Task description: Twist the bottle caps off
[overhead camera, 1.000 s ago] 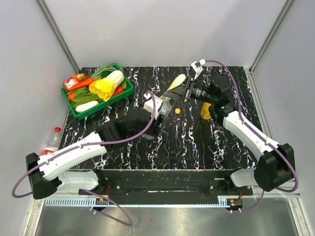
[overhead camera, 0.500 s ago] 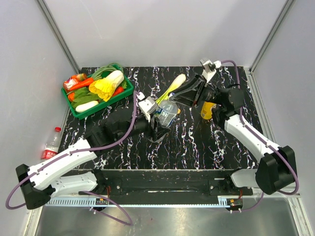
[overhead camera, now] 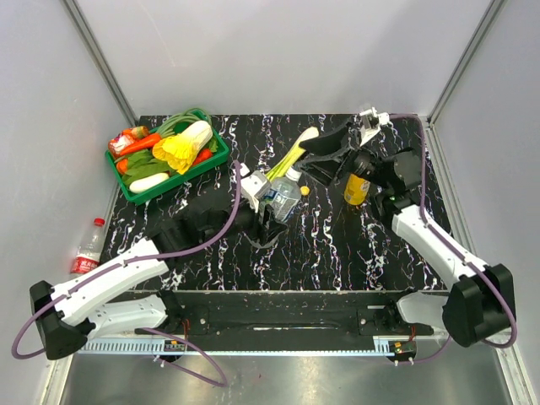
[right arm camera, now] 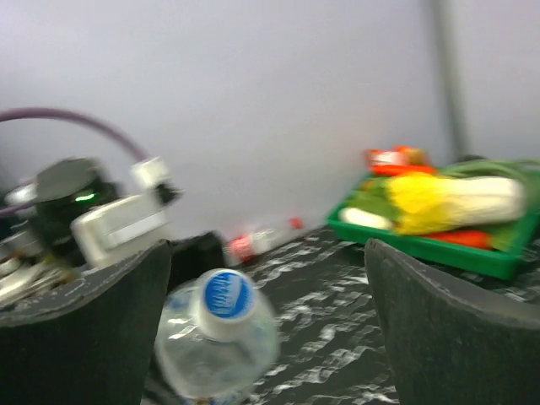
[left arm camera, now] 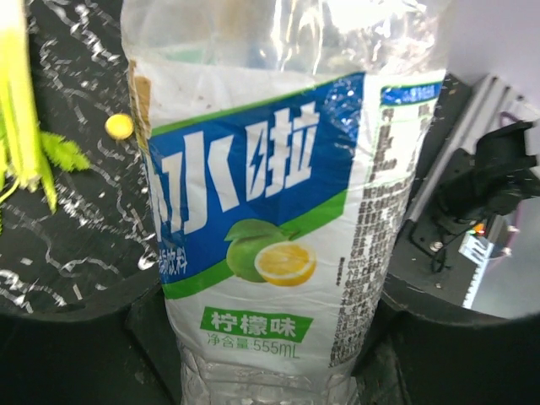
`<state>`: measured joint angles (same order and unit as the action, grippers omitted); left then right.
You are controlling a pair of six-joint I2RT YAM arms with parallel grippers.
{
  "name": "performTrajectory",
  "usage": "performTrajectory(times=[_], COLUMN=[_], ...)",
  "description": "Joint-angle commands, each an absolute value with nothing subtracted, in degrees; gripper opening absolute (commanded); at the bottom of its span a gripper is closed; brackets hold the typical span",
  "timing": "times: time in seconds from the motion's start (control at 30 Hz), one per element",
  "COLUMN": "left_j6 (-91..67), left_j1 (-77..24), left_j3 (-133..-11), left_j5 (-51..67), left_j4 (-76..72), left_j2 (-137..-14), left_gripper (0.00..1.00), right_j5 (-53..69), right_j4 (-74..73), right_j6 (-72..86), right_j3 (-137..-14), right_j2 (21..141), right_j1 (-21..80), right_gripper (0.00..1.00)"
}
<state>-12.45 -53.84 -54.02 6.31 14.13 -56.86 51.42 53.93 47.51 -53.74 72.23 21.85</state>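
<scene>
My left gripper (overhead camera: pixel 272 207) is shut on the clear bottle (overhead camera: pixel 283 196) with the blue and green label (left arm camera: pixel 253 194), holding it low on its body and tilted up to the right. Its blue-and-white cap (right arm camera: pixel 226 297) is on and faces my right gripper (right arm camera: pixel 268 278). That gripper (overhead camera: pixel 314 164) is open, its fingers (right arm camera: pixel 84 337) wide on either side of the cap and apart from it. The orange-yellow juice bottle (overhead camera: pixel 358 187) stands under the right arm. A loose yellow cap (overhead camera: pixel 305 191) lies on the table. The red-label bottle (overhead camera: pixel 87 249) lies off the table's left edge.
A green tray (overhead camera: pixel 131 187) of vegetables sits at the back left. A long pale leek (overhead camera: pixel 294 152) lies behind the held bottle, its green end also in the left wrist view (left arm camera: pixel 21 126). White walls close in the black marbled table (overhead camera: pixel 337 253).
My right gripper has opened wide and drawn back to the right from the bottle's cap. The left arm has shifted the bottle slightly toward the right and tilted it up.
</scene>
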Motion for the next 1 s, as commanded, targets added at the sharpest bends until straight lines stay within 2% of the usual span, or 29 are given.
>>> performTrajectory(times=[0.0, 0.1, 0.17, 0.27, 0.4, 0.43, 0.53, 0.57, 0.67, 0.97], left_j6=[-12.5, -11.3, -10.5, -9.4, -8.4, -8.2, -7.6, -7.3, -6.9, -4.7], left_j1=[-53.5, -53.5, -53.5, -53.5, -53.5, -53.6, -53.5, -53.6, -53.3, -53.2], left_j3=[-53.4, -53.2, -53.5, -53.6, -54.3, -54.6, -55.1, -55.2, -55.3, -55.6], left_j5=[-1.8, -3.3, -3.7, -4.2, -5.4, -5.6, -6.4, -6.4, -7.3, -8.8], left_j4=[14.8, 15.4, 15.8, 15.6, 16.3, 16.6, 17.5, 17.7, 18.4, 18.2], left_j2=[-54.5, -53.9, -53.5, -52.9, -52.5, -52.3, -51.6, -51.2, -50.3, -50.7], left_gripper=[0.00, 0.00, 0.00, 0.00, 0.00, 0.00, 0.00, 0.00, 0.00, 0.00], right_j5=[24.2, 14.8, 11.8, 16.3, 17.1, 17.3, 19.8, 19.9, 15.0, 14.6], right_j4=[36.3, 46.2, 48.3, 47.3, 57.1, 54.7, 18.5, 14.7, 27.7, 7.1], right_j6=[18.7, 13.8, 16.3, 14.4, 14.8, 15.0, 14.2, 13.4, 15.7, 15.5], right_j3=[-49.4, -46.8, -48.7, -54.8, -56.8, -58.4, -79.9, -83.0, -76.4, -93.9], right_j2=[70.7, 78.8, 86.5, 97.7, 107.5, 109.9, 119.7, 121.8, 121.4, 130.2], right_j1=[20.8, 20.8, 20.8, 20.8, 20.8, 20.7, 20.4, 20.5, 20.5, 20.3], right_gripper=[1.00, 1.00, 1.00, 1.00, 1.00, 1.00, 1.00, 1.00, 1.00, 1.00])
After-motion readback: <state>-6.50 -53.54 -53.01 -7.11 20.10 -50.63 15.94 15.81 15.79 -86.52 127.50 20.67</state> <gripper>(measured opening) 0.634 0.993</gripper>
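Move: The celery lies about 30 cm ahead of the open right hand, nearly level sideways and some 38 cm below. The yellow cap is about 10 cm nearer the robot than the celery and 3 cm right of it, and the orange bottle stands some 12 cm nearer and 15 cm right of it. The blue cap, still on the water bottle, sits about 3 cm back, 3 cm left and slightly below the right hand. From the left hand, which grips that bottle, the celery is roughly 36 cm ahead, level sideways and 24 cm below. The blue-capped water bottle stays in the left hand's grip and is carried about 5 cm left, turning some 10 degrees counter-clockwise. The right hand, already wide open, leaves the cap and swings down about 34 cm and forward about 29 cm towards the celery, its fingers turning clockwise to point forward-left and tipping down; still open, it ends close over the stalks. ##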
